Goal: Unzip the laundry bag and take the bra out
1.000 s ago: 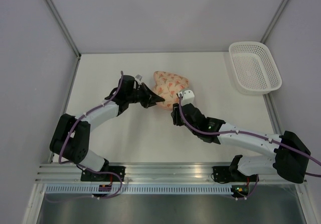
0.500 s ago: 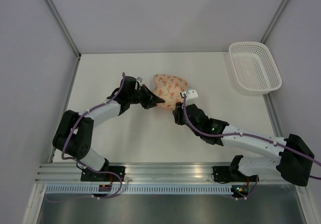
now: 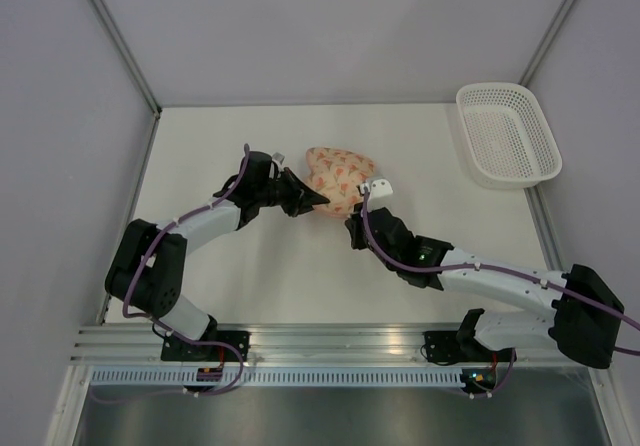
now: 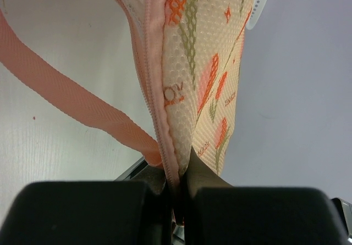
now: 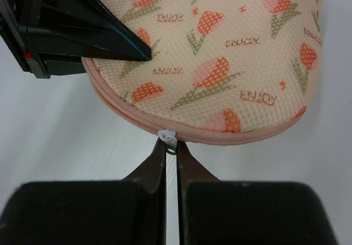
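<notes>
The laundry bag (image 3: 340,174) lies mid-table, a cream dome with orange-pink motifs. My left gripper (image 3: 318,201) is shut on the bag's left edge. The left wrist view shows its jaws (image 4: 179,171) pinching the pink zip trim (image 4: 151,63) and fabric, with the pink loop (image 4: 71,102) hanging to the left. My right gripper (image 3: 352,218) is at the bag's near edge. In the right wrist view it (image 5: 171,149) is shut on the small white zip pull (image 5: 168,135) below the bag (image 5: 231,63). The zip looks closed there. The bra is hidden.
A white lattice basket (image 3: 507,134) stands at the back right corner of the table. Grey walls close in the table on three sides. The left gripper's black fingers (image 5: 99,36) reach into the upper left of the right wrist view.
The right gripper's jaws have closed from partly open onto the zip pull. The left gripper keeps its grip on the bag's edge; both arms and the bag have barely shifted.
</notes>
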Controlling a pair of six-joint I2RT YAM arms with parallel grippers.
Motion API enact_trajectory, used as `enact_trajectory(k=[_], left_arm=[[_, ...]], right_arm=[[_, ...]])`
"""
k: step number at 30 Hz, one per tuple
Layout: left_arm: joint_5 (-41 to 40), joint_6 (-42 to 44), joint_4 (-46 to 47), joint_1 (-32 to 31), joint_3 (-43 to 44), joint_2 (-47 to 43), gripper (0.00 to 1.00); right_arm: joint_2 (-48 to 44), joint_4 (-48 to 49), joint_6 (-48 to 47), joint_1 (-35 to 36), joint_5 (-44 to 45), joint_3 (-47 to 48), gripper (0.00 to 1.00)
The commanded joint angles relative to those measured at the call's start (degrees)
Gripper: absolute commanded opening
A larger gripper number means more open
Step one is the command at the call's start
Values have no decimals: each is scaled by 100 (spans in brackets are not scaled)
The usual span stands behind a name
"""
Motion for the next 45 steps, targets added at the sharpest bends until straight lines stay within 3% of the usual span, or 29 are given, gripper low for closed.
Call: enact_trajectory(k=[1,18,32,45], left_arm=[[155,-310,417,-14,104,-90,2],[252,68,206,320,-159,-125,2],[1570,1816,-479,838,-396,-98,2],[1992,3513,-2193,1225,-528,-731,2]], right_arm=[[-254,221,-7,-2,224,-69,1],[-492,-1009,134,7,831,-52,0],[18,-1334,107,-63,752,98,0],[317,-1396,64,-177,594,203,1]])
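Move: The zipper pull is already pinched at the right hand's fingertips. The bag's right corner, where the zip leads, lies some 6 cm to the right hand's right and 4 cm ahead; the middle of the bag is about 8 cm ahead and 2 cm left of it, slightly lower. The left hand already grips the bag by its zip edge, with the zipper pull about 6 cm to its right, 4 cm back and roughly level. Keep both grips and draw the hands apart along the zip. Take the right gripper, with the pull, about 3.5 cm right, then down some 5 cm, rolling its left side about 10 degrees lower. Meanwhile haul the bag edge with the left gripper first left, then left, back and down, turning clockwise as it goes. ##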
